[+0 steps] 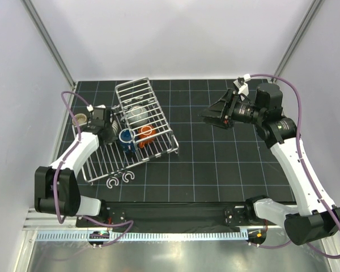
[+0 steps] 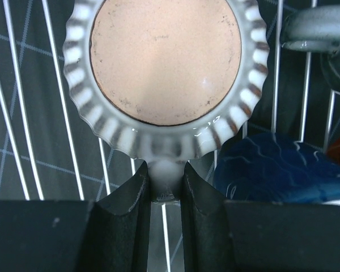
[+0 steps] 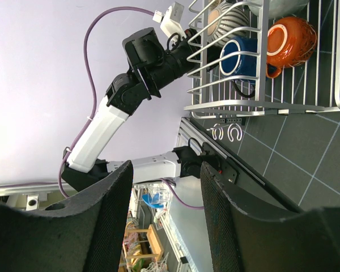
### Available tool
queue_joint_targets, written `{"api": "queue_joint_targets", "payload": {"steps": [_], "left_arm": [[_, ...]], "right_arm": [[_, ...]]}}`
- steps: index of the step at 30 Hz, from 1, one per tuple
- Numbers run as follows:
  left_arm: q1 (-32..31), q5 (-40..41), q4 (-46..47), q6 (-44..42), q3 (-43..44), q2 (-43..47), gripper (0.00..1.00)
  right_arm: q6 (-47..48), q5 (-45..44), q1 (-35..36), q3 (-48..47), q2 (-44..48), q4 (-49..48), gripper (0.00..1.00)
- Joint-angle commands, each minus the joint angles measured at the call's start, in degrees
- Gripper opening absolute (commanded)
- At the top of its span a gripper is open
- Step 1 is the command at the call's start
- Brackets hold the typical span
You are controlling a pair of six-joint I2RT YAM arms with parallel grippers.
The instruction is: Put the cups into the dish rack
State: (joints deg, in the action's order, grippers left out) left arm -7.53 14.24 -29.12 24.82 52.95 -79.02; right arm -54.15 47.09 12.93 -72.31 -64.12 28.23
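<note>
The dish rack lies at the left of the table. My left gripper hovers over its flat slatted part, shut on the handle of the cream striped cup, whose tan bottom faces the wrist camera. Right beside it in the rack sits the dark blue cup, then the orange-red cup. The speckled grey cup rests under the raised shelf. A small tan cup stands on the table left of the rack. My right gripper hangs open and empty over the table's right half, well away from the rack.
Two small white C-shaped hooks lie on the mat just in front of the rack. White walls close in the table on three sides. The arm bases and a rail run along the near edge.
</note>
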Motion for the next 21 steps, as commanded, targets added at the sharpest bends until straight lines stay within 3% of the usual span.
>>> {"api": "queue_joint_targets", "payload": {"steps": [1, 5, 8, 9, 12, 15, 21], "left_arm": [[0.8, -2.5, 3.4, -0.2, 2.3, -1.0, 0.00], [0.8, -5.6, 3.3, 1.6, 3.2, -3.2, 0.01], [0.8, -6.0, 2.1, 2.0, 3.8, -3.6, 0.14], [0.7, -5.8, 2.1, 2.1, 3.6, -3.0, 0.24], [0.8, -4.0, 2.0, 3.0, 2.4, -1.8, 0.42], [0.9, -2.0, 1.4, 3.8, 1.2, 0.1, 0.56], [0.8, -1.0, -1.9, 4.4, 2.5, 4.4, 0.69]], "right_arm": [[-0.4, 0.5, -0.3, -0.4, 0.7, -2.3, 0.53], [-0.7, 0.5, -0.3, -0.1, 0.7, -2.4, 0.53], [-0.7, 0.7, -0.2, 0.2, 0.5, -2.7, 0.53], [-0.8, 0.8, -0.3, 0.1, 0.2, -2.7, 0.53], [-0.5, 1.1, -0.3, -0.9, -0.5, -2.2, 0.53], [-0.2, 1.0, -0.2, -1.2, -0.7, -1.7, 0.53], [-0.1, 0.7, -0.3, -0.9, -1.6, -1.2, 0.53]]}}
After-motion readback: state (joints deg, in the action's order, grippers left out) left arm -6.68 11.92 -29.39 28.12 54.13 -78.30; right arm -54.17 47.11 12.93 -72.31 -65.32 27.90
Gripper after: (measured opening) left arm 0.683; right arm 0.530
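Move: The striped cup, bottom up and still held by its handle, is already inside the rack; its spot on the wires lies about 6 cm ahead of the left hand, 2 cm to the right and 4 cm below. The blue cup is roughly 7 cm right and 1 cm ahead, the grey cup 12 cm right and 9 cm ahead, the orange cup 15 cm right and 1 cm ahead, all some 2 cm lower. From the right hand the spot is about 14 cm ahead, 34 cm left and 31 cm below. The striped cup is eased about 1 cm forward, right and down by its handle, against the blue cup's side. The left fingers then open wide and let go of the handle, and the hand draws straight up some 2 cm, leaving the handle between the open fingertips. ##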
